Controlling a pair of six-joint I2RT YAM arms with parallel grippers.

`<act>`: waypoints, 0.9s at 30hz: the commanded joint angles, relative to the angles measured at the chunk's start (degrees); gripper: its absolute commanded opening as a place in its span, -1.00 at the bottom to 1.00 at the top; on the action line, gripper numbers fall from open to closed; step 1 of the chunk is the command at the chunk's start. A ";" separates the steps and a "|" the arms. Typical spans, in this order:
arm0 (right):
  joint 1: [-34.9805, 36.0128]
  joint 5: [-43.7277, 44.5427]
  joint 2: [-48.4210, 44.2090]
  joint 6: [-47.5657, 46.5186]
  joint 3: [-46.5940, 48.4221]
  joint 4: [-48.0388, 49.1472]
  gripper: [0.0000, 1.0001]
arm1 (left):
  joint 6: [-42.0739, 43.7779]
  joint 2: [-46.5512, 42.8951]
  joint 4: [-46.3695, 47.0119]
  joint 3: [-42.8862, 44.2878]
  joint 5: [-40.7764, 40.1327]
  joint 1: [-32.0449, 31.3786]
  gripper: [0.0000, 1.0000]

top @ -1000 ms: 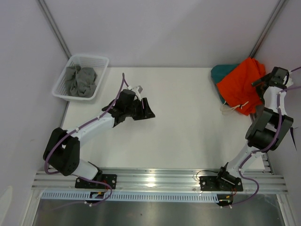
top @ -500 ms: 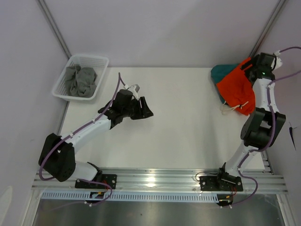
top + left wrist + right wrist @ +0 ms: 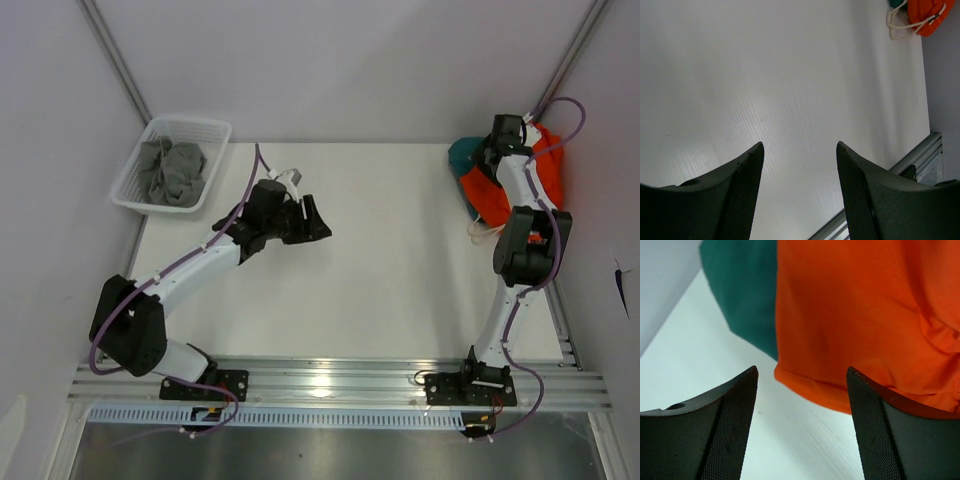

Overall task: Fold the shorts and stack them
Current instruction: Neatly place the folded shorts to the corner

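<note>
The orange shorts lie crumpled at the table's far right, on top of the dark teal shorts, with a white drawstring trailing toward the front. My right gripper hovers over this pile. In the right wrist view it is open and empty, the orange shorts' hem just beyond its tips and the teal shorts to the left. My left gripper stands open and empty over bare table left of centre. In its wrist view the orange shorts and the drawstring show far off.
A white plastic basket holding grey cloths sits at the far left corner. Grey walls close in the table at the back and on both sides. An aluminium rail runs along the near edge.
My right arm has swung left from the pile's right side to above it, and its jaws have narrowed a little. The left gripper has shifted slightly and stays open.
</note>
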 commanded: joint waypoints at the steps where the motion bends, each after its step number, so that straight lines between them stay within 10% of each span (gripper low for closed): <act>1: 0.43 3.65 2.78 -1.33 5.09 -2.55 0.44 | 0.66 0.23 1.19 3.44 1.20 -0.40 0.26; 27: 3.86 9.88 13.78 -0.46 17.48 -12.40 0.43 | 1.36 1.46 3.22 -0.25 2.87 -0.40 0.27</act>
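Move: The right hand, open and empty, hangs over the left part of the folded orange shorts. Their middle lies level with it fore and aft, about 9 cm to its right and 9 cm below. Their left corner is some 2 cm ahead and 4 cm left; the bare strip of teal cloth is roughly 7 cm ahead and 5 cm left, and the white cord about 15 cm back, straight behind. From the left hand the orange shorts lie some 23 cm ahead and 55 cm right. The right hand sinks about 4.5 cm in all towards the left corner of the orange shorts, first down with a slight reach forward, then sideways to the left by roughly 3 cm, and last further down. Meanwhile the wrist tips the fingers about 10 degrees more steeply downward and the fingers stay well open around the corner, ending close over the cloth, where a touch can't be made out. ##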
